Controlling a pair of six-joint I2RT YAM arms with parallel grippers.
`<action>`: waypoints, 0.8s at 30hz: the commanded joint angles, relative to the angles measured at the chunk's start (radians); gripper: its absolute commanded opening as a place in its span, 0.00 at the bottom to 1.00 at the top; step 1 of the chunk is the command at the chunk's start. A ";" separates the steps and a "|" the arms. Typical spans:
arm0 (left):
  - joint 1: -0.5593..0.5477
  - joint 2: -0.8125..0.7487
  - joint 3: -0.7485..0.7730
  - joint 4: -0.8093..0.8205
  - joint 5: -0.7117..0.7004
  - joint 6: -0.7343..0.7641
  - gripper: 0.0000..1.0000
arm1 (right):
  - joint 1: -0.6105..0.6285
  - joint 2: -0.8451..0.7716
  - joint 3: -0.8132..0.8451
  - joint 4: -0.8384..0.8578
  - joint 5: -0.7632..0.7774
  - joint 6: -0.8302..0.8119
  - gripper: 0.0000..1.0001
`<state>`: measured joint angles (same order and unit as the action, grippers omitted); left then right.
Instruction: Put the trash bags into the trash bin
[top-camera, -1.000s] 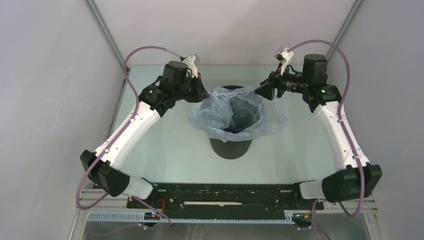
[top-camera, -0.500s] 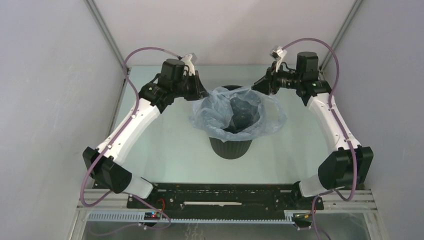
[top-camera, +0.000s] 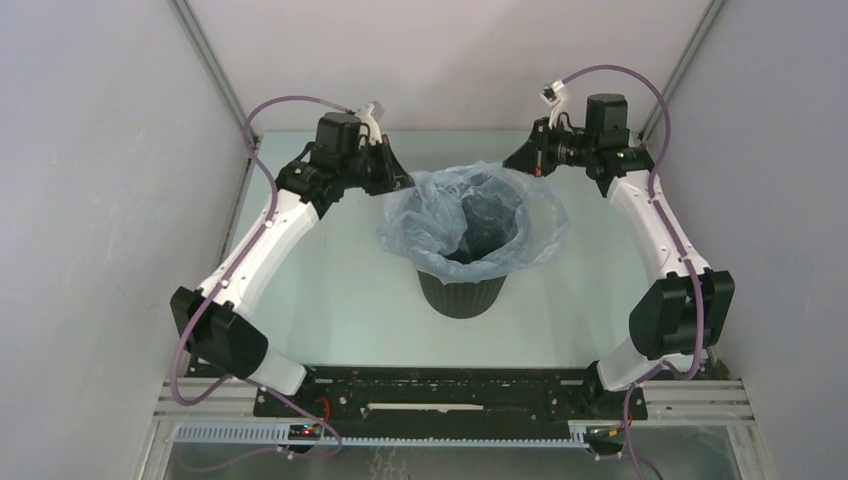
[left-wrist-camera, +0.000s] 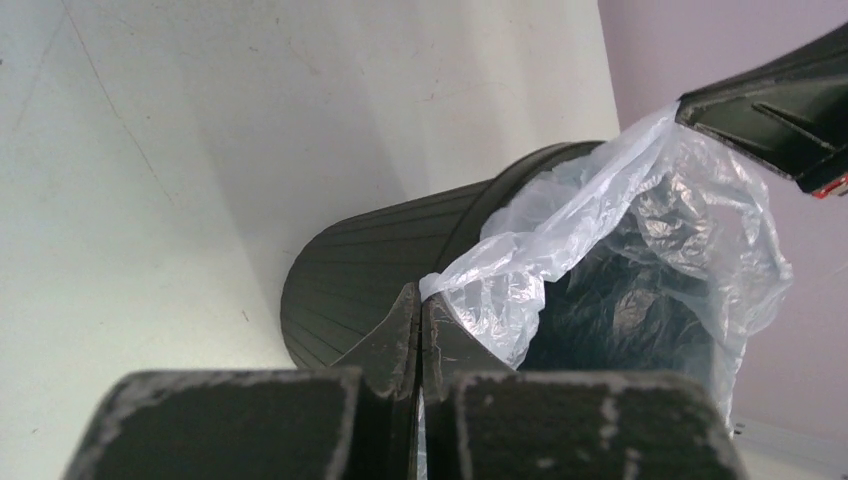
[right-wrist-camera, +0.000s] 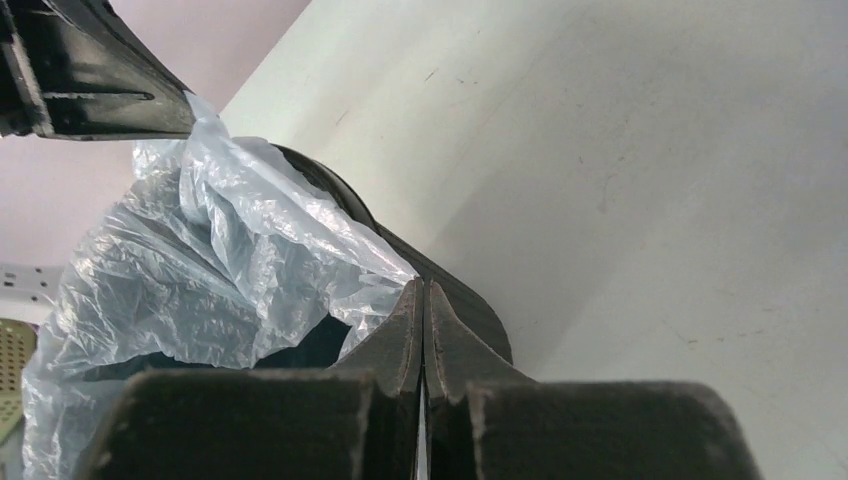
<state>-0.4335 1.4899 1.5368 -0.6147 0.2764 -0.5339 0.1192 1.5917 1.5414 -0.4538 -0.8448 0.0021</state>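
The black ribbed trash bin (top-camera: 461, 295) stands in the middle of the table. The pale blue trash bag (top-camera: 430, 215) lines its mouth and spills over the rim. My left gripper (top-camera: 405, 183) is shut on the bag's far-left edge; in the left wrist view the film (left-wrist-camera: 600, 210) runs into the pinched tips (left-wrist-camera: 420, 300), with the bin (left-wrist-camera: 370, 270) below. My right gripper (top-camera: 513, 165) is shut on the far-right edge. There the film (right-wrist-camera: 230, 250) meets the closed tips (right-wrist-camera: 421, 285) above the bin's rim (right-wrist-camera: 460, 290). The bag's bottom is hidden inside the bin.
Grey enclosure walls stand close on the left (top-camera: 90, 200), right (top-camera: 780, 200) and back. A black rail (top-camera: 450, 385) with both arm bases runs along the near edge. Purple cables (top-camera: 290, 100) loop above each arm.
My right gripper has closed on the bag's far-right edge and drawn back toward the rear wall. The left gripper has barely moved, and the bag's far edge is lifted and stretched wider.
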 joint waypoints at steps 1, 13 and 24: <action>0.054 0.022 -0.030 0.053 0.088 -0.089 0.00 | -0.005 0.015 0.035 -0.025 0.059 0.134 0.00; 0.088 0.084 -0.087 0.065 0.194 -0.157 0.01 | -0.018 0.090 0.029 -0.069 0.119 0.237 0.00; 0.106 -0.056 -0.124 -0.041 0.161 -0.069 0.48 | -0.030 -0.036 0.078 -0.276 0.150 0.366 0.53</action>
<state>-0.3485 1.5532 1.4216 -0.6052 0.4488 -0.6514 0.1081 1.6638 1.5425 -0.6060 -0.7242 0.3016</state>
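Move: Just in front of them, back towards the arms, lies the trash bin while both shut grippers hold the bag's far edge. The left hand has the bin's middle about 10 cm to its right, 6 cm back and 16 cm below; the right has it some 9 cm to its left, 9 cm back and 16 cm below. The bag's open mouth is roughly 13 cm right and 6 cm back from the left hand, 6 cm left and 9 cm back from the right, about 7 cm below both. Drawing the bag's far edge down over the bin rim, both hands ease forward a centimetre or so and sink about 5 or 6 cm, then come back towards the arms by roughly 2 cm. Both tip their fingers down, some 15 degrees on the left and 25 on the right, the right also turning a little clockwise. Near the bottom both grippers open about halfway and let go of the bag. ##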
